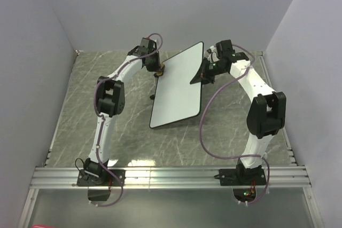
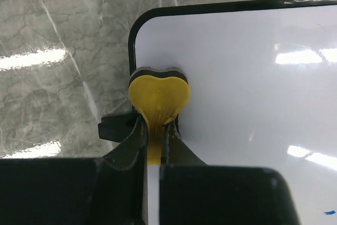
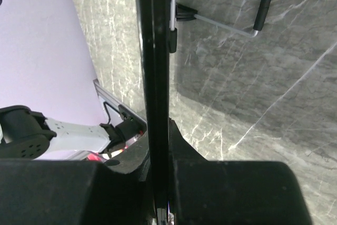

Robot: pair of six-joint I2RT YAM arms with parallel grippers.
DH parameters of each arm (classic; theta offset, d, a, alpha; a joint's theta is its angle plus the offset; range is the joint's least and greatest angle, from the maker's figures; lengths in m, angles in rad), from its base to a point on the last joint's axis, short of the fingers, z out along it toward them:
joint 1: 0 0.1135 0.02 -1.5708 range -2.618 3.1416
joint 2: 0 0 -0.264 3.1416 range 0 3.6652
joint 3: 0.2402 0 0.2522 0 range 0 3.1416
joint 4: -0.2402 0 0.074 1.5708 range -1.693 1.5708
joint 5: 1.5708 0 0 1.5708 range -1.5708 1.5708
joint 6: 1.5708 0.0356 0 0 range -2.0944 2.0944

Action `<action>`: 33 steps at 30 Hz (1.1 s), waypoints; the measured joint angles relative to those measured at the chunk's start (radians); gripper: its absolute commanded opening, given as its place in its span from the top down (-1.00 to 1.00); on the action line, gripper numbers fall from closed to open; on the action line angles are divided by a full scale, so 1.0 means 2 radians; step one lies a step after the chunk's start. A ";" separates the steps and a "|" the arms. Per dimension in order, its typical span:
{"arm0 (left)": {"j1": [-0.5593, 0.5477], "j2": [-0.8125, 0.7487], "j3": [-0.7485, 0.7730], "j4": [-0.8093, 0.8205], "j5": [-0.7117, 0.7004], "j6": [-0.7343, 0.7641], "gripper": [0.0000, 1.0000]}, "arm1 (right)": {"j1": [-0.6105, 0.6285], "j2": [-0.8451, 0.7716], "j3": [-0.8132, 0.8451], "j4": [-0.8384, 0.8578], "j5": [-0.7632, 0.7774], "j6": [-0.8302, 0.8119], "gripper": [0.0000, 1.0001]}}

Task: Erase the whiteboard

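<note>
The whiteboard (image 1: 179,86) stands tilted in the middle of the table, white with a thin black rim. My left gripper (image 1: 158,70) is shut on the small yellow heart-shaped eraser (image 2: 158,96), whose black felt presses the board (image 2: 247,77) near its rounded corner at the left edge. My right gripper (image 1: 204,73) is shut on the board's right rim, which shows edge-on as a black bar (image 3: 158,56) between my fingers. The board's face looks white, with only a tiny blue speck (image 2: 329,213) at the left wrist view's lower right.
The board's wire stand with black foot caps (image 3: 261,6) rests on the grey marble table (image 1: 80,105). Lilac walls (image 1: 37,52) close in left, back and right. An aluminium rail (image 1: 171,177) runs along the near edge.
</note>
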 measured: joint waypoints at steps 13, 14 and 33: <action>-0.034 -0.070 -0.054 -0.010 0.038 0.037 0.99 | 0.007 0.006 0.004 -0.031 -0.018 -0.001 1.00; -0.043 -0.081 -0.055 -0.014 0.049 0.039 0.99 | 0.007 0.008 0.004 -0.034 -0.019 -0.002 1.00; -0.028 -0.244 -0.162 -0.019 0.067 -0.030 1.00 | 0.050 0.061 0.050 -0.011 -0.040 -0.021 1.00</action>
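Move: The left gripper holds the yellow eraser on the whiteboard's far left corner. The whiteboard's middle lies about 15 cm back, 9 cm right and 9 cm higher, since the face slopes up to the right. The right gripper, on the right edge, is some 18 cm back, 16 cm right and 12 cm above the left. The nearer stand clip sits 14 cm back, 3 cm left and 2 cm below. From the right gripper, the middle is 3 cm ahead, 8 cm left, 5 cm down. Bring the left gripper, still gripping the eraser, up and back to the right from the corner across the sloping whiteboard, rising some 15 cm and turning clockwise; then swing it left about 10 cm and slightly forward, turning back, still high, apparently clear of the face. Keep the right gripper pinching the right edge and carry it 5 cm left, turning about 10 degrees counter-clockwise. ##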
